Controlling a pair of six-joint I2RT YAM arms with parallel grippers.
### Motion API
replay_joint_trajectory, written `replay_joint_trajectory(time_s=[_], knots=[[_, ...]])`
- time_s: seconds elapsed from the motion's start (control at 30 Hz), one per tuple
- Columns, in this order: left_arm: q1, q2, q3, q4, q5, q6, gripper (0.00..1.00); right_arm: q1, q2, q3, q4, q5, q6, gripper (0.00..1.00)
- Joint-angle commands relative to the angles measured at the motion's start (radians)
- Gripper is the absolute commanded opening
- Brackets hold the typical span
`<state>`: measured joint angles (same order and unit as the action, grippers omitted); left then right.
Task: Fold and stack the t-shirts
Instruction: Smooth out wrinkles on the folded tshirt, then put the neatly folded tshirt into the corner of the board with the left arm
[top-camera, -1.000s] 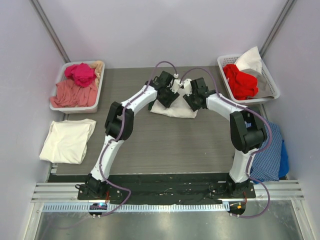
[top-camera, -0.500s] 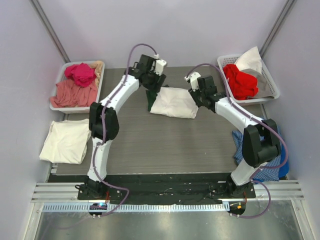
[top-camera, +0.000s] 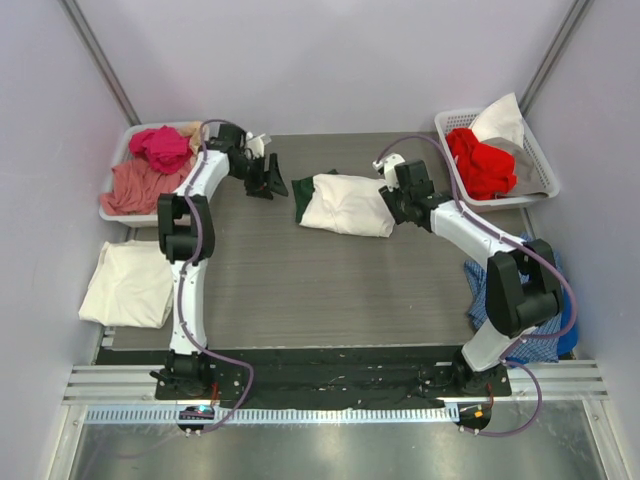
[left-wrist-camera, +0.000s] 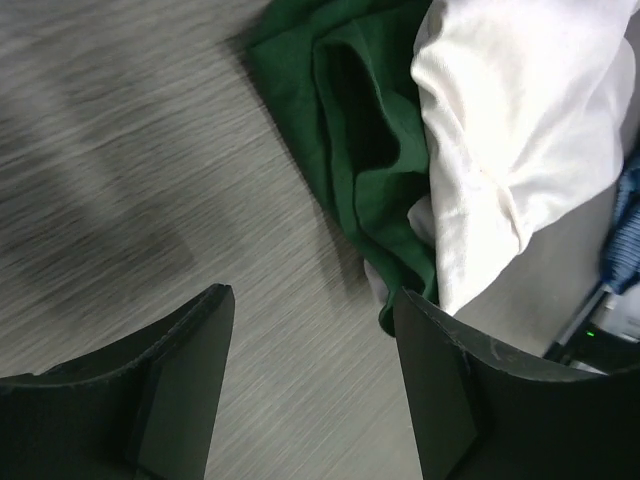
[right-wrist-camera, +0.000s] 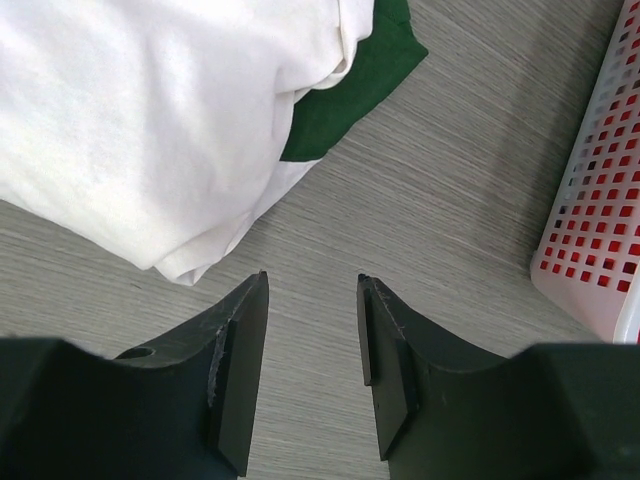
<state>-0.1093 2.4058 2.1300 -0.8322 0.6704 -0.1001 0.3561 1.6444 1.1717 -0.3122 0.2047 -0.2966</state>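
A folded white t-shirt (top-camera: 348, 205) lies on a dark green t-shirt (top-camera: 300, 197) at the back middle of the table. A folded cream t-shirt (top-camera: 135, 283) rests at the left edge. My left gripper (top-camera: 270, 184) hovers left of the stack, open and empty. In the left wrist view, the left gripper (left-wrist-camera: 312, 295) has bare table between its jaws, with the green t-shirt (left-wrist-camera: 350, 130) and white t-shirt (left-wrist-camera: 520, 120) ahead. My right gripper (top-camera: 391, 207) sits at the stack's right end, open and holding nothing. The right gripper (right-wrist-camera: 312, 280) is just short of the white t-shirt (right-wrist-camera: 150, 120) and the green t-shirt (right-wrist-camera: 350, 90).
A tray (top-camera: 113, 180) of pink and red garments stands at the back left. At the back right is a white basket (top-camera: 537, 150) with red and white clothes, also seen as the basket (right-wrist-camera: 600, 200) in the right wrist view. A blue checked cloth (top-camera: 540, 300) hangs at the right edge.
Both grippers have left the white t-shirt. The left arm swung far to the left while its jaws widened. The right gripper backed off to the stack's right end.
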Motion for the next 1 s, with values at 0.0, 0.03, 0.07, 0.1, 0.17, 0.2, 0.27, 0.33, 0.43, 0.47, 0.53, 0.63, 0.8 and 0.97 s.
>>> replay_joint_trajectory(time_s=[0.0,0.03,0.07,0.1,0.17,0.2,0.27,0.33,0.43,0.47,0.53,0.63,0.8,0.97], knots=[[-0.009,0.062,0.079,-0.021,0.213,-0.113,0.7,0.0,-0.06,-0.014,0.038,0.007,0.03,0.48],[-0.009,0.091,0.087,-0.021,0.213,-0.124,0.7,-0.002,-0.064,-0.018,0.038,0.009,0.028,0.49],[-0.009,0.102,0.099,-0.016,0.222,-0.13,0.7,0.0,-0.067,-0.02,0.039,0.004,0.028,0.49],[-0.007,0.111,0.1,-0.01,0.222,-0.144,0.7,0.0,-0.07,-0.023,0.039,0.004,0.027,0.48],[-0.009,0.136,0.107,0.001,0.232,-0.154,0.7,-0.002,-0.078,-0.026,0.039,-0.001,0.025,0.48],[-0.009,0.144,0.11,0.013,0.241,-0.164,0.71,0.001,-0.08,-0.026,0.039,-0.001,0.025,0.48],[-0.01,0.17,0.129,0.013,0.245,-0.179,0.71,0.0,-0.078,-0.03,0.038,0.002,0.025,0.48],[-0.01,0.184,0.14,0.024,0.245,-0.196,0.71,-0.002,-0.077,-0.041,0.039,0.007,0.021,0.49],[-0.016,0.208,0.154,0.039,0.255,-0.213,0.71,-0.006,-0.067,-0.053,0.041,0.024,0.013,0.48],[-0.02,0.219,0.157,0.041,0.256,-0.213,0.71,-0.006,-0.057,-0.055,0.041,0.03,0.013,0.48],[-0.036,0.227,0.156,0.047,0.255,-0.216,0.71,-0.012,-0.04,-0.049,0.039,0.041,0.007,0.48],[-0.066,0.237,0.159,0.054,0.253,-0.219,0.71,-0.02,0.006,-0.032,0.041,0.056,-0.001,0.48],[-0.105,0.239,0.156,0.073,0.242,-0.224,0.71,-0.049,0.063,-0.004,0.065,0.07,-0.033,0.48],[-0.131,0.245,0.16,0.079,0.225,-0.225,0.71,-0.077,0.173,0.066,0.068,0.076,-0.062,0.47]])
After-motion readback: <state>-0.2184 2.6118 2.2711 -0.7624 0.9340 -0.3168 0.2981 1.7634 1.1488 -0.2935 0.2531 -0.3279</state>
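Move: About 10 cm to the right of the open left hand, a couple of cm back and some 4 cm lower, lies the green end of the folded t-shirt; its white body is centred roughly 22 cm to that hand's right and 3 cm back. From the right hand, the shirt's white end is some 7 cm left, 2 cm ahead and 6 cm below, and the right basket is about 24 cm right and 17 cm ahead. Sinking about 2 cm at first, the left hand then slides right, some 9 cm in all, at low height to the shirt's green end, its open fingers tilting some 20 degrees flatter to point more to the right. The right hand eases back slightly, then drops about 5 cm beside the white end while drifting 3 cm right, fingers still half open. ##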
